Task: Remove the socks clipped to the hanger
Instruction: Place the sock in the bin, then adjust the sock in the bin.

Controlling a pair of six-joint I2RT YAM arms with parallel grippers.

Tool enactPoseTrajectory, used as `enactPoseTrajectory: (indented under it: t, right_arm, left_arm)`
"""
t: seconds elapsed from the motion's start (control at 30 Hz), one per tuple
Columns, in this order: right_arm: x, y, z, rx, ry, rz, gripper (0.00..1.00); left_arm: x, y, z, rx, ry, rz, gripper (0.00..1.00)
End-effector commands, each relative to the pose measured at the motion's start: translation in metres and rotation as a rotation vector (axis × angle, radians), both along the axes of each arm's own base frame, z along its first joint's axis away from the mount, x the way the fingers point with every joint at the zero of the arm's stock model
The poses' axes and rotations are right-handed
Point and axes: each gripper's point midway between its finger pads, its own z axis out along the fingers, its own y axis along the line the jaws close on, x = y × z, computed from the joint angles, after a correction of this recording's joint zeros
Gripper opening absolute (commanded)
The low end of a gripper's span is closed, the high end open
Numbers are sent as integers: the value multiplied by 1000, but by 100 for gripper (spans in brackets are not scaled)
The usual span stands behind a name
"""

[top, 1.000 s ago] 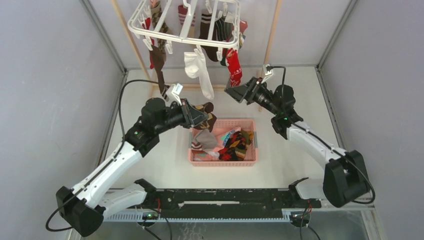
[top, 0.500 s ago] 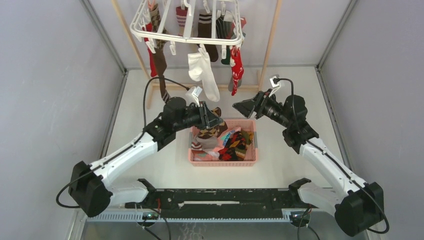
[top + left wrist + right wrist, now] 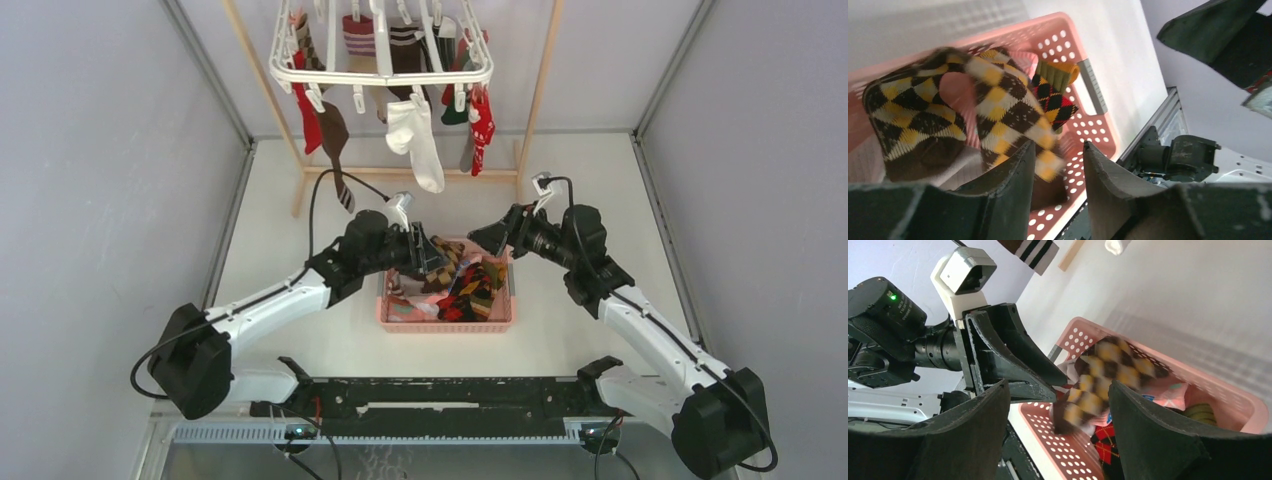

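The white hanger (image 3: 380,76) hangs at the back with several socks clipped under it: a white one (image 3: 420,136), a red one (image 3: 484,118), a dark brown one (image 3: 335,135). My left gripper (image 3: 432,256) hovers over the pink basket (image 3: 447,322); its jaws stand apart, and in the left wrist view (image 3: 1058,147) nothing lies between them. A brown and yellow argyle sock (image 3: 998,105), blurred, drops from them into the basket; the right wrist view catches it (image 3: 1103,375) too. My right gripper (image 3: 484,240) faces it, open and empty (image 3: 1059,385).
The basket holds several other socks, among them a red and black argyle one (image 3: 1052,97). Light wooden poles (image 3: 540,90) carry the hanger. A black rail (image 3: 440,395) runs along the table's near edge, and grey walls close in both sides.
My left gripper moved right over the basket, opened and let go of the argyle sock. The right arm drew back from the hanger and came down toward the basket. The hanger swung.
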Motion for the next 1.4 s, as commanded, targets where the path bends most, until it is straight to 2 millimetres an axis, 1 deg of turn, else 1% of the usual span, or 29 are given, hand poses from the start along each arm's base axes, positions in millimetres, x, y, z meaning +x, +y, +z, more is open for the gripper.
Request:
enactPoseTrajectory:
  t: [0.0, 0.13, 0.23, 0.33, 0.43, 0.47, 0.53, 0.63, 0.67, 0.73, 0.77, 0.93, 1.03, 1.13, 1.23, 1.37]
  right_arm:
    - [-3, -1, 9, -4, -55, 14, 79]
    - [-3, 0, 5, -7, -48, 18, 79]
    - [-3, 2, 4, -4, -42, 21, 79]
    - [-3, 4, 5, 3, -45, 26, 79]
    - [-3, 5, 4, 2, -43, 29, 79]
    - [-3, 5, 4, 2, -42, 30, 79]
    - [-3, 6, 5, 7, -41, 32, 79]
    - [-3, 8, 5, 11, -44, 38, 79]
    - [-3, 9, 5, 10, -42, 39, 79]
    - [-3, 10, 3, 9, -39, 42, 79]
    - [-3, 11, 2, 9, -37, 46, 80]
    - [-3, 13, 0, 4, -31, 51, 80]
    - [-4, 15, -4, -9, -27, 54, 81]
    - [-5, 19, -10, -35, -7, 65, 82]
    - [-8, 26, -26, -88, 44, 88, 82]
    - [-13, 41, -50, -182, 88, 122, 81]
  left_arm:
    - [1, 1, -11, 11, -13, 11, 46]
    - [0, 6, -21, 54, -5, 17, 50]
    - [-1, 9, -22, 83, -10, 22, 54]
    - [0, 15, -15, 107, -27, 34, 57]
    - [-1, 20, -1, 117, -57, 45, 61]
    - [0, 22, 5, 117, -70, 49, 67]
    - [-1, 27, 15, 120, -89, 61, 74]
    - [-3, 33, 28, 120, -111, 71, 76]
    - [-4, 35, 31, 120, -119, 77, 80]
    - [-5, 39, 39, 120, -135, 88, 97]
    - [-6, 42, 42, 120, -140, 94, 99]
    - [-8, 53, 52, 132, -168, 123, 100]
    - [-9, 60, 53, 150, -176, 144, 100]
    - [-11, 69, 47, 174, -173, 165, 100]
    - [-12, 75, 38, 190, -159, 179, 100]
    - [-12, 84, 24, 218, -138, 201, 100]
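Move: Inside the pink bin, the brown-and-yellow argyle sock lies roughly 10 cm below the left hand and 3 cm ahead, straight in line with it sideways; the bin's middle is about 10 cm below and 2 cm right. The red-and-black argyle sock sits some 8 cm right of this hand, 1 cm back and 11 cm down. From the right hand, the brown-and-yellow sock is 2 cm ahead, 9 cm left and some 16 cm below. Opening from under half to fully wide, the left hand first sinks about 3.5 cm over the brown-and-yellow sock, then backs off up and to the left, ending some 7 cm left of its start and 2 cm higher, turning slightly counter-clockwise. The right hand, empty and open, nearly waits, then eases about 4 cm down and 3 cm left over the bin. ##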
